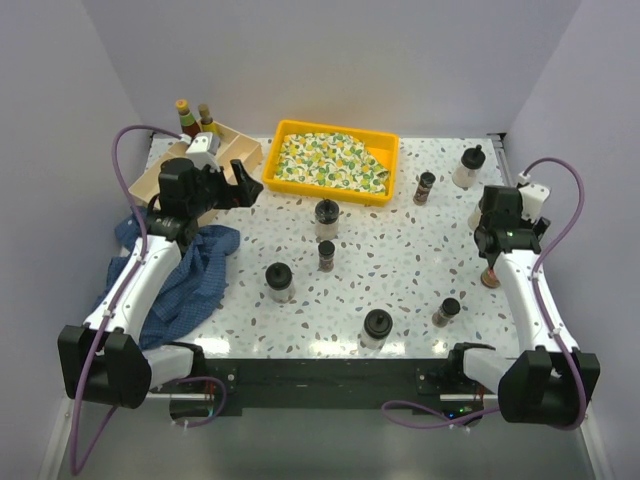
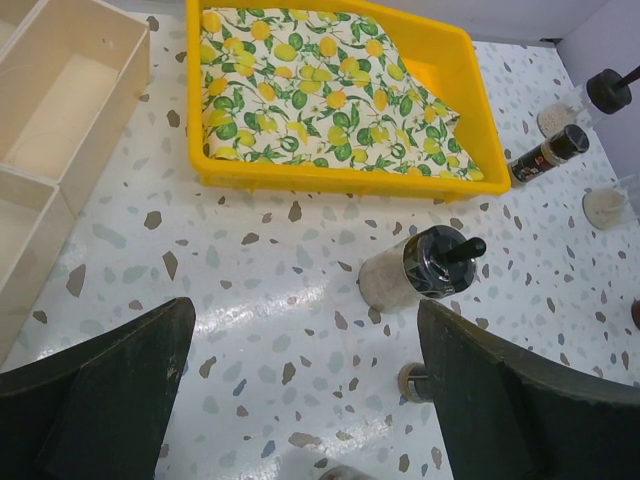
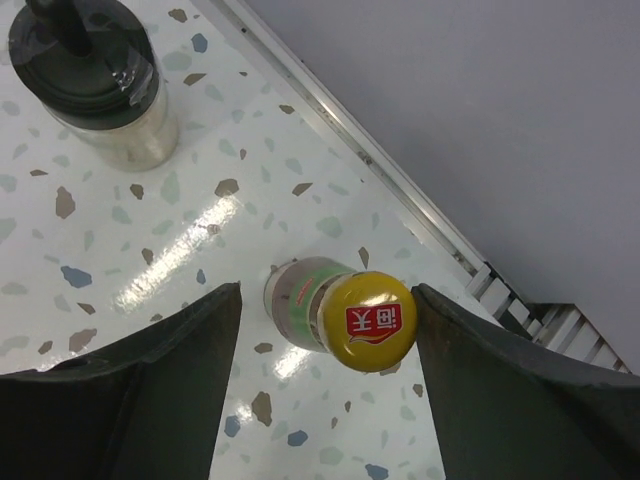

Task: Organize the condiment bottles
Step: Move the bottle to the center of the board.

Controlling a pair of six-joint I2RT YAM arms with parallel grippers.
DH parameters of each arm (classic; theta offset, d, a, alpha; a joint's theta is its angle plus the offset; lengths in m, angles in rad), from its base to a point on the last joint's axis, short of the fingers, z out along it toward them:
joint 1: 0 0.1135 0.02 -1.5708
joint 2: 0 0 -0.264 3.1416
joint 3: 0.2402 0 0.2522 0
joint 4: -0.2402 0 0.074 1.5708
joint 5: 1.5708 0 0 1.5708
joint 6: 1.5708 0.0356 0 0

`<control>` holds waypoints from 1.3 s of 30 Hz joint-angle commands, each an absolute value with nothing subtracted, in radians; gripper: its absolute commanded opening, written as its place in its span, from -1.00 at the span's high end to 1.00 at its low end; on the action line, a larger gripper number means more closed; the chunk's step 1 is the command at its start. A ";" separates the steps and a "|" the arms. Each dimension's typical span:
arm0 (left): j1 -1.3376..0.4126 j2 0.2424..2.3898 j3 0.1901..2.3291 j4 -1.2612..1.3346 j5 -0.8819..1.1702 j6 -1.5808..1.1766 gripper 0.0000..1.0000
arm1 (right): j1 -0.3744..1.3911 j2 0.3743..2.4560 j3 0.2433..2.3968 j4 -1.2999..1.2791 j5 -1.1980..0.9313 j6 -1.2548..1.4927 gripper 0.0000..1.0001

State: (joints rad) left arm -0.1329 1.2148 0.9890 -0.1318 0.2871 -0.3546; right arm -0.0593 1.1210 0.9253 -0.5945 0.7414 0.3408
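Condiment bottles stand scattered on the speckled table: clear squat ones with black caps and brown spice jars. Two slim sauce bottles stand at the wooden box's far end. My right gripper is open around a yellow-capped sauce bottle; the right finger touches its cap and the left finger stands off it. My left gripper hangs open over bare table, a clear squat bottle just ahead of it.
A yellow tray with lemon-print cloth sits at the back centre. The pale wooden divided box lies at the back left. A blue cloth is bunched under the left arm. The table's rail runs close to the right of the yellow-capped bottle.
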 commanded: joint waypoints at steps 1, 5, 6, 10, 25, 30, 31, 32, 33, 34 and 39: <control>-0.129 1.187 0.997 -0.110 0.288 -0.328 -0.96 | -0.063 1.109 0.922 -0.503 0.761 0.308 -0.20; -0.129 1.180 0.993 -0.101 0.314 -0.325 -0.95 | -0.063 1.089 0.923 -0.488 0.739 0.293 0.24; -0.129 1.177 0.994 -0.101 0.313 -0.325 -0.94 | -0.061 1.085 0.930 -0.491 0.726 0.288 0.29; -0.129 1.160 0.991 -0.101 0.304 -0.322 -0.93 | -0.060 1.062 0.939 -0.503 0.660 0.270 0.59; -0.129 1.108 0.994 -0.110 0.242 -0.304 -0.92 | 0.248 1.071 1.095 -0.513 0.462 0.285 1.00; -0.129 1.091 1.003 -0.114 0.195 -0.305 -0.93 | 0.406 1.147 1.137 -0.473 0.483 0.278 1.00; -0.127 1.083 1.002 -0.112 0.189 -0.307 -0.93 | 0.440 1.158 1.135 -0.453 0.483 0.275 1.00; -0.129 1.078 1.002 -0.109 0.187 -0.307 -0.93 | 0.451 1.173 1.131 -0.439 0.479 0.273 1.00; -0.129 1.075 0.999 -0.104 0.184 -0.308 -0.93 | 0.462 1.180 1.124 -0.425 0.473 0.262 1.00; -0.129 1.068 0.996 -0.101 0.190 -0.307 -0.93 | 0.477 1.187 1.118 -0.398 0.466 0.256 1.00; -0.129 1.081 0.992 -0.090 0.268 -0.279 -0.90 | 0.488 1.242 1.085 -0.344 0.417 0.238 1.00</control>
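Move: The yellow-capped bottle stands upright between the right hand's open fingers, its cap within 1–2 cm of the fingertips and its middle about 8 cm below the hand, level with it both ways. From this hand, the nearest clear shaker is some 15 cm ahead and 3 cm to the left, and a small spice jar about 10 cm back and 13 cm to the left, both lower. From the left hand, the bottle lies about 57 cm to the right, 11 cm back and 14 cm lower. The bottle's top is pinched by the right fingers as they close, then carried about 23 cm left and some 6 cm forward, from the right edge towards the board's middle. The hand arcs up nearly 4 cm and comes half down again, turning about 45 degrees counter-clockwise and keeping its grip. Meanwhile the empty, open left hand rises about 4 cm, its fingers tipping slightly up. ##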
